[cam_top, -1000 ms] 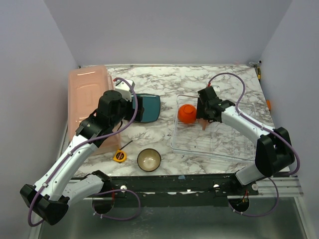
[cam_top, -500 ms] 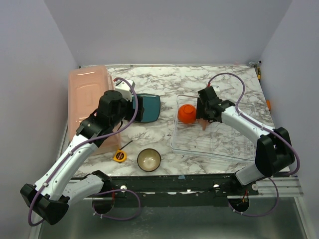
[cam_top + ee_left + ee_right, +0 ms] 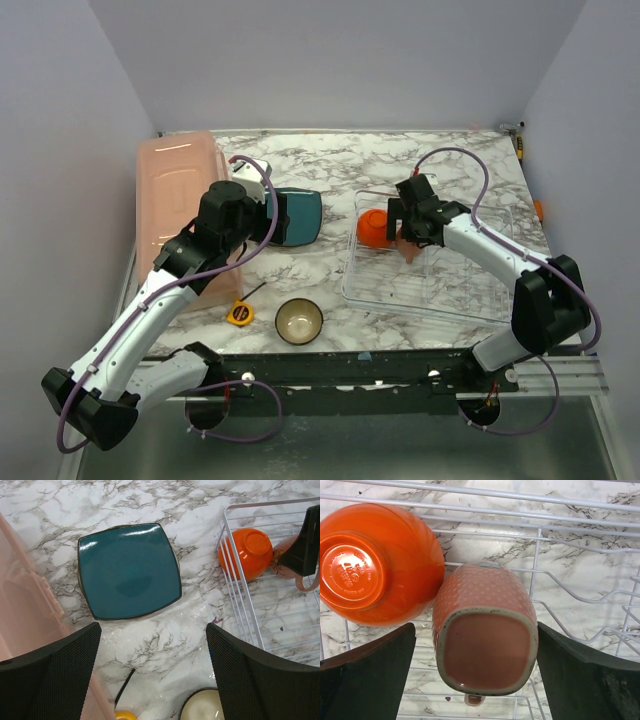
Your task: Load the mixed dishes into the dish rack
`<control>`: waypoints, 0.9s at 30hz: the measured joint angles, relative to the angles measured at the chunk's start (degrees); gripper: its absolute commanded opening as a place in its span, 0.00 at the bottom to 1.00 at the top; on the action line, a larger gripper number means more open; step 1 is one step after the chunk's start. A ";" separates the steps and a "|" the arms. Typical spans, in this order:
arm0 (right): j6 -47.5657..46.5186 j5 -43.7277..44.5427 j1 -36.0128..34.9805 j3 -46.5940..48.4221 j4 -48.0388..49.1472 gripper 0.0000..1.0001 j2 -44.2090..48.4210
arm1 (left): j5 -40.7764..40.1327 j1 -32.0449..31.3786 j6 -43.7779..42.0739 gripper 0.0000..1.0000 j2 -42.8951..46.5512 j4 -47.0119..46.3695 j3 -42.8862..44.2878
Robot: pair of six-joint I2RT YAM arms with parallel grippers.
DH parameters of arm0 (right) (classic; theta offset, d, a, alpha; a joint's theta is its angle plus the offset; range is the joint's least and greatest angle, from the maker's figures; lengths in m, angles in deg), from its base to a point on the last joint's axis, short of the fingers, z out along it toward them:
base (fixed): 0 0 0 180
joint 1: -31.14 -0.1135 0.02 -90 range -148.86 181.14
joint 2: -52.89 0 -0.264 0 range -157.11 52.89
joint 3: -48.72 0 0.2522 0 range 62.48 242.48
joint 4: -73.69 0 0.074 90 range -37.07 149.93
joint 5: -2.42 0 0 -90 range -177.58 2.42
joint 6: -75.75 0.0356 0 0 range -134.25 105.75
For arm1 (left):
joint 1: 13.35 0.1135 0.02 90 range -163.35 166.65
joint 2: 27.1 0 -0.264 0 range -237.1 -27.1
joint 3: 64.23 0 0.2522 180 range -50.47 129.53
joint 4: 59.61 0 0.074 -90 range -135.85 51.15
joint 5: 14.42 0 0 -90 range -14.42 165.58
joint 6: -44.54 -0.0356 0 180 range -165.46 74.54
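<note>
The pinkish-tan mug [image 3: 485, 630] rests upside down on the wires of the dish rack [image 3: 535, 555], touching the upturned orange bowl [image 3: 375, 565]. My right gripper [image 3: 476, 675] is open around the mug's base, with its fingers on either side. From above, the mug [image 3: 408, 245] and orange bowl [image 3: 372, 228] sit at the left end of the dish rack [image 3: 450, 290]. My left gripper [image 3: 154, 675] hangs open over bare marble. It is between the teal plate [image 3: 129, 571] and the dark brown bowl [image 3: 202, 710], holding nothing.
A salmon-pink tub [image 3: 175, 190] runs along the left side, close to my left arm. A yellow tape measure [image 3: 239, 313] lies left of the brown bowl [image 3: 299, 320]. The table's front edge is just below that bowl.
The right gripper's jaws have spread off the mug, which now rests in the rack beside the orange bowl. The left arm has not moved.
</note>
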 measured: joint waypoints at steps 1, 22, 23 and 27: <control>-0.09 -0.02 0.00 0.00 -0.02 1.00 0.07 | 0.00 0.00 -0.02 0.86 0.00 0.00 0.00; -0.35 -15.02 0.00 -6.93 6.16 1.00 24.02 | 0.46 0.00 -0.85 0.87 -3.13 -0.17 -0.42; -0.04 -16.52 0.00 -7.61 6.45 1.00 25.14 | 1.11 0.00 -0.83 0.88 -3.58 -0.15 -0.26; 0.26 -21.99 0.00 -9.81 7.65 1.00 28.81 | 5.57 -0.11 -0.26 0.88 -7.65 1.70 2.45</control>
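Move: The mug sits bottom-up in the dish rack between my open right fingers, its middle about 1 cm ahead of and 1 cm below the hand point, with the orange bowl about 7 cm to the mug's left and 4 cm farther out. From my left hand the teal plate lies some 13 cm straight ahead, and the beige bowl about 10 cm back and 3 cm right, both roughly 24 cm below; the orange bowl is around 10 cm ahead, 20 cm right and 17 cm down. With the fingers already wide open, I lift my right hand off the mug, straight up at first, then also back and left, clear of the rack: about 11 cm up in all and some 5 cm each way. As it goes, I tip those fingers up, raise the hand's left side and swing it counter-clockwise. My open left hand sinks about 3 cm towards the table, easing right and tilting down late on. ##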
